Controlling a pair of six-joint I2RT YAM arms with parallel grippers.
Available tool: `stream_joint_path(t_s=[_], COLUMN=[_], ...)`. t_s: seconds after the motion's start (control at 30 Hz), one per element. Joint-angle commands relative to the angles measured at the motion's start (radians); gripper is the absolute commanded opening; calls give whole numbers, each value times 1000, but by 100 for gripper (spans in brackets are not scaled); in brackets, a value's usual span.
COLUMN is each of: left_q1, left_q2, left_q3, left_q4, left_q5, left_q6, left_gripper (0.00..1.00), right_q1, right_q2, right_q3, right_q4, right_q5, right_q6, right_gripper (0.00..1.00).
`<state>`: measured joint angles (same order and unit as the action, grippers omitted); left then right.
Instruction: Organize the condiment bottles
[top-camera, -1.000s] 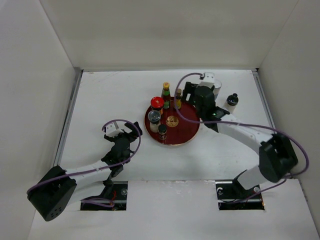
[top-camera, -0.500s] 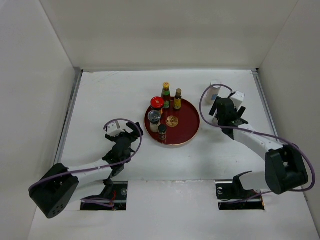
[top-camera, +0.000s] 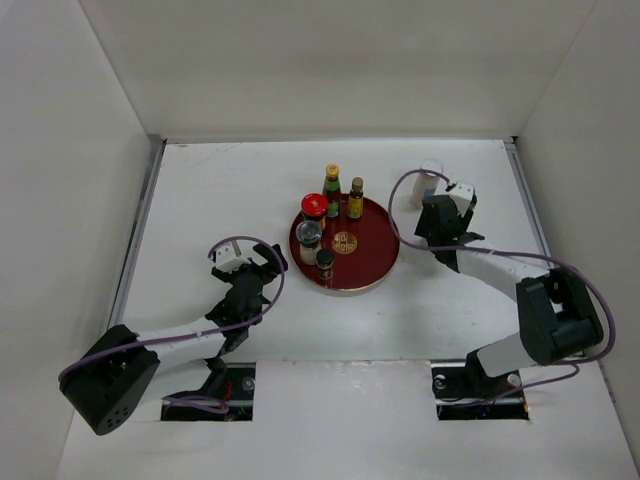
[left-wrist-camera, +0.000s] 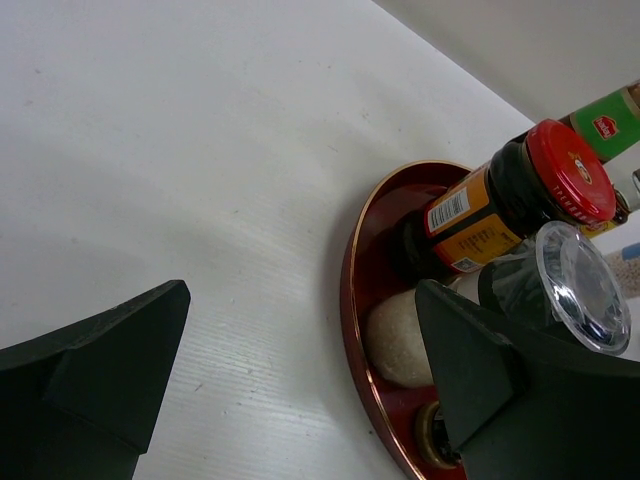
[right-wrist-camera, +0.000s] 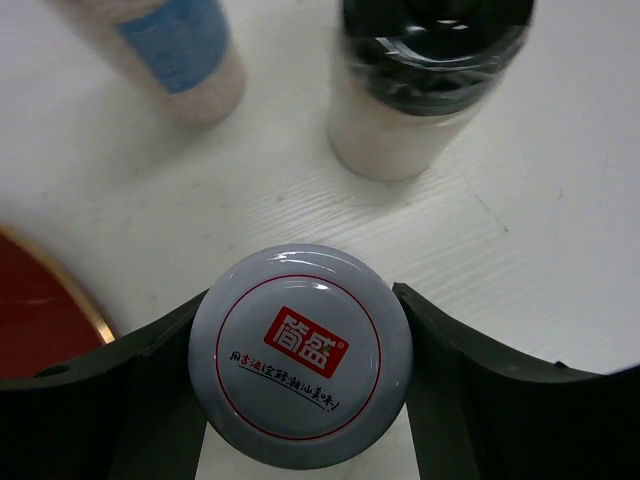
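The round dark-red tray (top-camera: 372, 268) holds a green yellow-capped bottle (top-camera: 332, 185), a small brown bottle (top-camera: 356, 197), a red-capped jar (top-camera: 314, 206), a clear-lidded shaker (top-camera: 309, 237) and a small dark bottle (top-camera: 325, 262). My right gripper (top-camera: 436, 210) is just right of the tray. In the right wrist view it (right-wrist-camera: 300, 340) is shut on a silver-topped jar (right-wrist-camera: 300, 355), with both fingers against the lid. My left gripper (top-camera: 256, 270) is open and empty left of the tray; in the left wrist view it (left-wrist-camera: 300, 380) spans the tray rim (left-wrist-camera: 350, 290).
Beyond the held jar stand a blue-labelled bottle (right-wrist-camera: 180, 50), also seen from above (top-camera: 430, 180), and a white black-capped bottle (right-wrist-camera: 430, 80). The tray edge (right-wrist-camera: 30, 310) lies close on the right gripper's left. White walls enclose the table.
My right gripper moved from over the tray's right edge out to the right, then slightly back left, and now closes around the silver-topped jar. The left arm has barely moved.
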<state>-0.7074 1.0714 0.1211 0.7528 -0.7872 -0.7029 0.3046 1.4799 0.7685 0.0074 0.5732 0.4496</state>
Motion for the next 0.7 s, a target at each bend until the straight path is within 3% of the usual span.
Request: stream_joint_path(t_s=[0.0, 0.23, 0.67], left_q1=[4, 6, 6], left_q2=[-2, -5, -28], left_q3=[34, 34, 29], left_q4=[43, 43, 42], left_q5=[5, 9, 13], left_q6=[-9, -10, -10], left_gripper=[100, 100, 100], right_q1=[116, 314, 406], right_q2=[-119, -3, 333], right_q3=[46, 199, 462], right_q4=[106, 127, 138], right_q5=[73, 7, -91], right_q6=[-48, -38, -34], right_gripper=[45, 46, 50])
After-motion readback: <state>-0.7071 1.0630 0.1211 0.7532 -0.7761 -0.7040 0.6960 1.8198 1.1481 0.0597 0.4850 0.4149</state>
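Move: The grey-lidded jar is already in the right hand, bound for the free spot on the red tray some 23 cm to this hand's left, 4 cm ahead and 6 cm below. The small yellow bottle stands about 4 cm beyond that spot; the green sauce bottle is 8 cm ahead and 27 cm left, the red-lidded jar 4 cm ahead and 31 cm left. From the left hand the spot is about 14 cm ahead, 25 cm right, 8 cm below. The grey-lidded jar, still gripped just under its lid, is swept about 22 cm to the left by the right hand, onto the tray's side and drifting a little forward late on. It arcs up some 6 cm, then comes down about 4.5 cm towards the free spot just short of the small yellow bottle, the hand turning roughly 25 degrees counter-clockwise. ##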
